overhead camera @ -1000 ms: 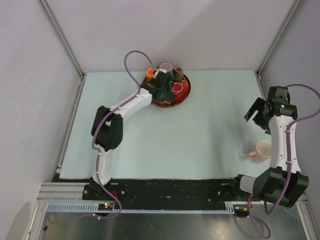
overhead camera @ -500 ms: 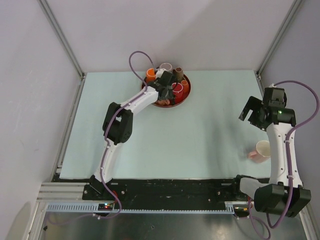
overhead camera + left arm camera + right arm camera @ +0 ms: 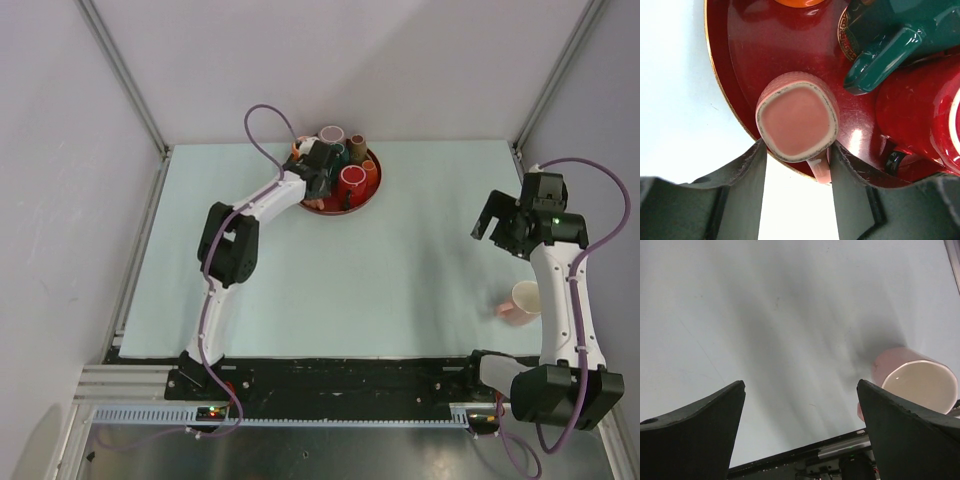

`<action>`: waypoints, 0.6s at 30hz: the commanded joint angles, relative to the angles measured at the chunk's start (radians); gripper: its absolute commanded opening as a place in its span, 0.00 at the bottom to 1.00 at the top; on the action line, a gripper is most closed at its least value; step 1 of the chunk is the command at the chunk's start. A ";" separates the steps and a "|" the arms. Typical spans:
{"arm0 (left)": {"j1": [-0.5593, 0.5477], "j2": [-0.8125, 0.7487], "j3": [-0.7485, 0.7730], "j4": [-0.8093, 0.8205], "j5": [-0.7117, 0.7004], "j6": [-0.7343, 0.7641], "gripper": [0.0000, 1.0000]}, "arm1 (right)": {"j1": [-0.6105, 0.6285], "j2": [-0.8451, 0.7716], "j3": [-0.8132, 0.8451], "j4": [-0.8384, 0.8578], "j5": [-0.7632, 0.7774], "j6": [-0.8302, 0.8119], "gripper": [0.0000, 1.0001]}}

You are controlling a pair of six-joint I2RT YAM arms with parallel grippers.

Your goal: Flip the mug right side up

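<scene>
An upside-down pink mug [image 3: 797,115] stands base-up on the near-left rim of the dark red tray [image 3: 740,75], its handle [image 3: 821,170] pointing toward the wrist. My left gripper [image 3: 796,147] straddles it, with a finger against each side of the mug. From above, the left gripper [image 3: 318,165] sits over the tray [image 3: 335,210] and hides this mug. My right gripper [image 3: 500,228] hangs open above the table at the right with nothing between its fingers [image 3: 700,425].
The tray also holds a red mug [image 3: 352,180], a teal mug [image 3: 890,40] and several other cups. A second pale pink mug [image 3: 524,300] stands mouth-up beside the right arm near the front edge, also in the right wrist view [image 3: 917,380].
The left gripper has closed in from wide open until its fingers meet the pink mug. The left arm has shifted slightly over the tray. The right gripper has drifted a little left and up.
</scene>
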 commanded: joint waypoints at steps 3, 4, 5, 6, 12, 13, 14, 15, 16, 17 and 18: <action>0.022 -0.022 -0.057 -0.040 0.054 0.015 0.25 | 0.017 0.002 0.050 0.027 -0.017 -0.005 0.99; 0.024 -0.024 -0.067 -0.040 0.049 0.019 0.24 | 0.018 0.003 0.051 0.029 -0.017 -0.006 0.99; 0.027 -0.029 -0.074 -0.039 0.047 0.022 0.22 | 0.018 0.004 0.051 0.030 -0.019 -0.007 1.00; 0.029 -0.031 -0.082 -0.039 0.049 0.025 0.20 | 0.020 0.004 0.052 0.032 -0.021 -0.007 0.99; 0.036 -0.053 -0.098 -0.040 0.103 0.046 0.06 | 0.030 0.014 0.051 0.039 -0.035 -0.004 0.99; 0.036 -0.057 -0.102 -0.039 0.113 0.050 0.08 | 0.033 0.015 0.051 0.039 -0.034 -0.004 0.99; 0.036 -0.060 -0.103 -0.038 0.116 0.055 0.06 | 0.035 0.016 0.051 0.040 -0.033 -0.003 1.00; 0.037 -0.061 -0.104 -0.038 0.113 0.058 0.03 | 0.037 0.016 0.050 0.042 -0.033 -0.005 0.99; 0.037 -0.062 -0.105 -0.038 0.111 0.065 0.02 | 0.038 0.016 0.051 0.043 -0.033 -0.005 0.99; 0.037 -0.062 -0.107 -0.038 0.106 0.071 0.01 | 0.040 0.015 0.051 0.044 -0.035 -0.006 0.99; 0.037 -0.061 -0.109 -0.038 0.105 0.077 0.01 | 0.041 0.013 0.051 0.045 -0.036 -0.007 1.00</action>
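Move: The pink mug in the red tray has its middle about 4 cm ahead of the left hand point, with no sideways offset and some 2 cm lower; its handle points back between the half-open fingers. The red mug is roughly 5 cm ahead and 8 cm right, the green mug 10 cm ahead and 5 cm right, the orange mug 12 cm ahead and 2 cm left. From the right hand the pink mug lies about 27 cm ahead, 36 cm left and 16 cm lower. The pink mug's near-side handle is what gets gripped: with the half-closed fingers straddling it, the left hand at first barely shifts, then sinks about 1.5 cm and draws back some 1 cm along the mug's near side. Only at the very end do the fingers snap nearly shut, pinching the handle between their tips. ##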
